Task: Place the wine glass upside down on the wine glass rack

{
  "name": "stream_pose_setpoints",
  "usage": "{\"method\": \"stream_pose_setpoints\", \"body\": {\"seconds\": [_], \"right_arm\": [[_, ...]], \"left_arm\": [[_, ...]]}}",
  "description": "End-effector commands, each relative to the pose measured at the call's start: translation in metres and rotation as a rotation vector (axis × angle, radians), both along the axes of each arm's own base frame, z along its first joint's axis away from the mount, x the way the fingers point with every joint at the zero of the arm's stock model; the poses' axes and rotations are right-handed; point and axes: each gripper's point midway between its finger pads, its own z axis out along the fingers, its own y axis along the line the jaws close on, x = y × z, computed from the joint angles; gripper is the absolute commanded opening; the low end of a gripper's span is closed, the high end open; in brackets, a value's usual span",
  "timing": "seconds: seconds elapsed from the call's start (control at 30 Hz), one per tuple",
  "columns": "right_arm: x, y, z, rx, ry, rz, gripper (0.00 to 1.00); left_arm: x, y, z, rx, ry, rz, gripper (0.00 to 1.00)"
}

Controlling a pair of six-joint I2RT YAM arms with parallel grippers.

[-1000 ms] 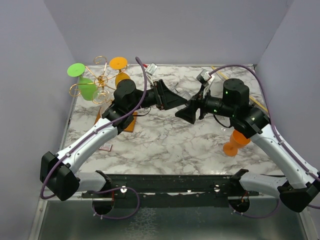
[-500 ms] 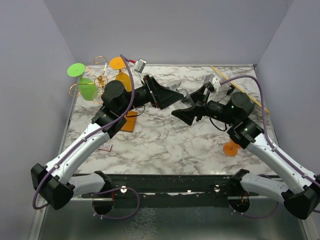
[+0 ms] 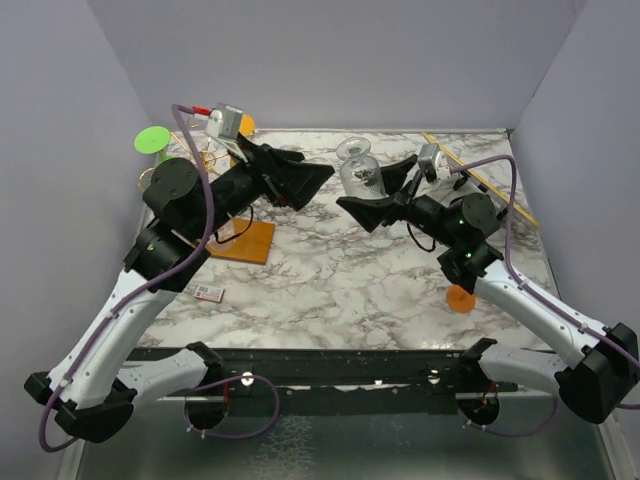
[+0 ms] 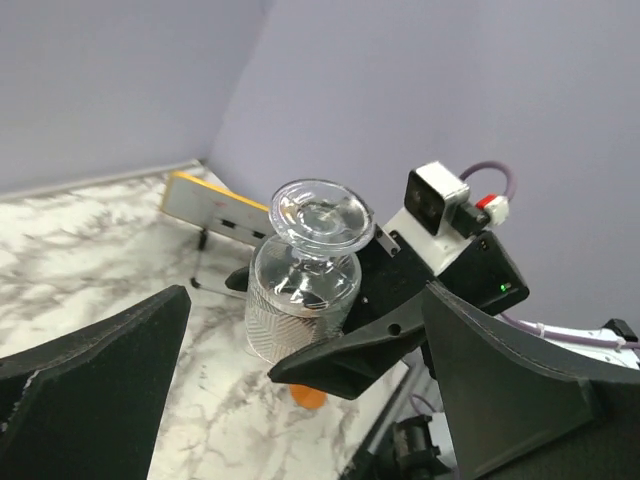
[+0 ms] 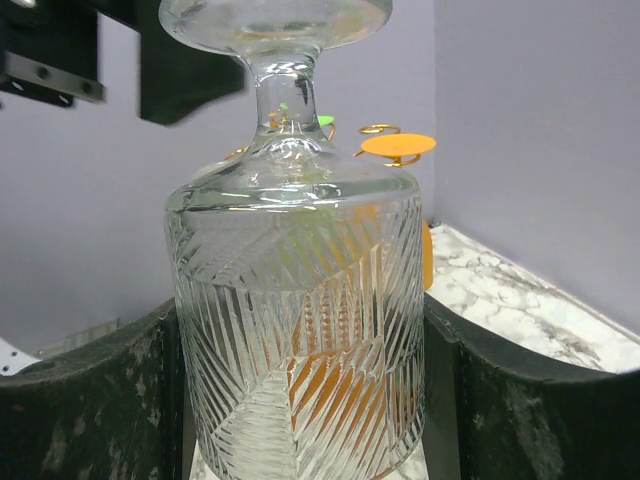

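Observation:
A clear ribbed wine glass (image 3: 360,176) is held upside down above the table, foot up, with my right gripper (image 3: 376,190) shut on its bowl. In the right wrist view the bowl (image 5: 300,320) fills the space between both black fingers (image 5: 90,400). My left gripper (image 3: 308,178) is open just left of the glass and touches nothing. From the left wrist I see the glass (image 4: 305,270) beyond my spread fingers (image 4: 100,380). The wine glass rack (image 3: 247,243) stands at the back left, its gold wires mostly hidden by the left arm.
A green glass foot (image 3: 153,139) and an orange one (image 5: 398,145) show at the rack's arms. An orange glass (image 3: 460,298) sits on the table under the right arm. A yellow strip (image 3: 492,182) lies at the back right, and a small label (image 3: 208,293) near the left front.
My left gripper opened, let go of the glass and drew back to the left and up. The right gripper kept the glass and shifted it toward the back.

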Motion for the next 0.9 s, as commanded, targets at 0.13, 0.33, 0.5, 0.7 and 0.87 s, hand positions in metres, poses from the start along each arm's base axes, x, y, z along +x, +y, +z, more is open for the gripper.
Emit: {"method": "stream_pose_setpoints", "body": {"seconds": [0.13, 0.33, 0.5, 0.7, 0.87], "right_arm": [[0.013, 0.004, 0.021, 0.118, -0.14, -0.102, 0.01], [0.021, 0.044, 0.002, 0.126, -0.115, -0.058, 0.01], [0.036, 0.078, -0.019, 0.129, -0.096, -0.065, 0.01], [0.062, 0.109, -0.032, 0.189, -0.085, -0.104, 0.01], [0.075, 0.118, -0.037, 0.311, -0.128, -0.134, 0.01]], "left_arm": [[-0.019, 0.108, 0.037, 0.131, -0.172, 0.418, 0.99], [-0.018, 0.176, 0.028, 0.213, -0.128, 0.72, 0.99], [-0.02, 0.195, 0.021, 0.25, -0.113, 0.8, 0.99], [-0.016, 0.201, 0.019, 0.281, -0.105, 0.841, 0.99], [-0.014, 0.187, 0.016, 0.247, -0.078, 0.783, 0.99]]}}
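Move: The clear wine glass is already held upside down in the right hand, and the rack's free right-hand curl lies about 21 cm to that hand's left, some 3 cm ahead and roughly level with it. The hanging orange glass is about 9 cm farther out than that curl and 2 cm left of it; the hanging clear glass is some 6 cm nearer and 6 cm left of it. From the empty left hand the curl is about 15 cm left, 6 cm ahead and 8 cm lower. Keeping its grip on the bowl of the upturned clear glass, the right hand eases forward and then swings left and down towards the rack's right side, about 13 cm left, 10 cm down and 7 cm forward in all, with its attitude almost unchanged. The empty left hand, fingers staying wide open, clears the way by sweeping some 19 cm left, rising about 6 cm and then sinking most of that back, while it turns roughly 45 degrees counter-clockwise to face forward across the rack. ##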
